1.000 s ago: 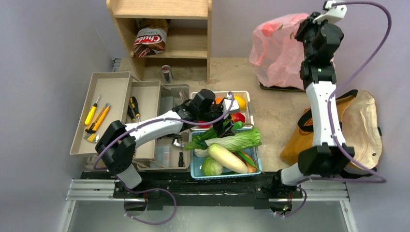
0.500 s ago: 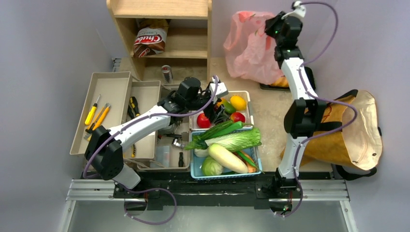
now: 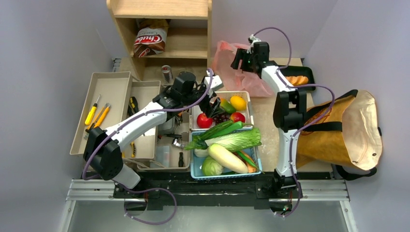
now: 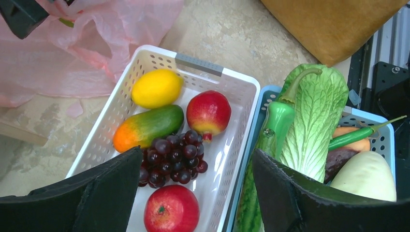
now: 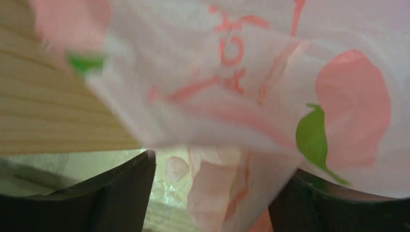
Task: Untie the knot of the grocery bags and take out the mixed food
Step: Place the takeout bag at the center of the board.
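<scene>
The pink grocery bag [image 3: 226, 72] [image 4: 72, 58] lies slumped on the table beside the shelf; I cannot make out its knot. My right gripper [image 3: 238, 60] [image 5: 220, 169] is open at the bag, loose pink film hanging between its spread fingers. My left gripper [image 3: 211, 102] [image 4: 197, 159] hovers open and empty over the white basket [image 4: 198, 64], which holds red apples [image 4: 171, 210], grapes [image 4: 171, 157] and a yellow-orange fruit [image 4: 155, 88]. Cucumber [image 3: 222, 129], napa cabbage [image 3: 241, 139] and daikon [image 3: 227, 158] fill the blue basket [image 3: 195, 170]. The brown bag with black straps [image 3: 333, 142] lies at the right.
A wooden shelf [image 3: 159, 53] with a Chubs bag [image 3: 151, 41] stands at the back, a can [image 3: 167, 73] in front of it. Grey trays with tools [image 3: 104, 111] sit on the left. A black tray with bread [image 3: 297, 79] lies behind the right arm.
The right arm swung the pink bag from the back right leftward and down, then opened; the bag now rests by the shelf, uncovering the bread tray. The left gripper drew back slightly.
</scene>
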`<state>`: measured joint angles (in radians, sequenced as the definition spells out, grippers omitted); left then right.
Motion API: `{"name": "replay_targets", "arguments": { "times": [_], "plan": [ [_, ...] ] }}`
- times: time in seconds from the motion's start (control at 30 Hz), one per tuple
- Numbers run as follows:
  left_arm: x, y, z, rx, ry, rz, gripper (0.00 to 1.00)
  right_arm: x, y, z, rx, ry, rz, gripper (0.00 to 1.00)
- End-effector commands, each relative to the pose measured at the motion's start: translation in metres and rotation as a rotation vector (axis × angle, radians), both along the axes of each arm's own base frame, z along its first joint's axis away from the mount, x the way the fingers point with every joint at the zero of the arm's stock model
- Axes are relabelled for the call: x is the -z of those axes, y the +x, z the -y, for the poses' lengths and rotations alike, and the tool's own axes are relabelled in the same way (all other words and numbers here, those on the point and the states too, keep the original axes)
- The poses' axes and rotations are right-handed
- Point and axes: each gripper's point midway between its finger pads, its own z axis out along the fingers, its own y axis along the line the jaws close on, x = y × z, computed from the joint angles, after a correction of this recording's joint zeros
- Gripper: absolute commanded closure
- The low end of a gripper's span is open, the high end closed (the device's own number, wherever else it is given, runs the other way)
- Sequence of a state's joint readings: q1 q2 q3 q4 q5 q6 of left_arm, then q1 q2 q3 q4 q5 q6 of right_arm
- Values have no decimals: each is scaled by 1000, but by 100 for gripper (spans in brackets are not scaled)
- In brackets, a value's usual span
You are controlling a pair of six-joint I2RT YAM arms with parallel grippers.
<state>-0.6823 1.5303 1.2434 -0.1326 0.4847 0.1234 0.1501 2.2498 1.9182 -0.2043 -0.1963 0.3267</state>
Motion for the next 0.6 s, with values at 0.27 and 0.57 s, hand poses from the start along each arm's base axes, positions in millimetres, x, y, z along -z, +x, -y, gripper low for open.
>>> {"name": "replay_targets", "arguments": {
  "times": [0.27, 0.57],
  "plan": [
    [-45, 8, 16, 15, -106, 10, 19, -228, -152, 66, -162, -283, 214, 1],
    [-52, 3, 23, 36, -112, 9, 19, -250, -303, 161, 103, -610, 97, 2]
  ]
}}
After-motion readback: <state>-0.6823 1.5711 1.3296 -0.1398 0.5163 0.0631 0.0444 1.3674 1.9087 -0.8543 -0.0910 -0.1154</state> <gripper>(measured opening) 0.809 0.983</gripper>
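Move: Almost directly under the right hand, about 8 cm down, is the middle of the pink grocery bag. The bread tray lies some 20 cm to the right of that hand and 7 cm back; the white basket is about 24 cm back and 9 cm to its left; the orange bag is roughly 36 cm back and 40 cm to its right. From the left hand, the pink bag is about 28 cm ahead and 13 cm to the right. Coming free of the pink bag beside the shelf, the right hand finishes opening its fingers wide and climbs some 30 cm, sweeping back about 24 cm and somewhat right over the table. Its fingers tip upward and its left side rolls down, some 30 degrees in all. The open, empty left hand rises only about 2 cm over the white basket. ##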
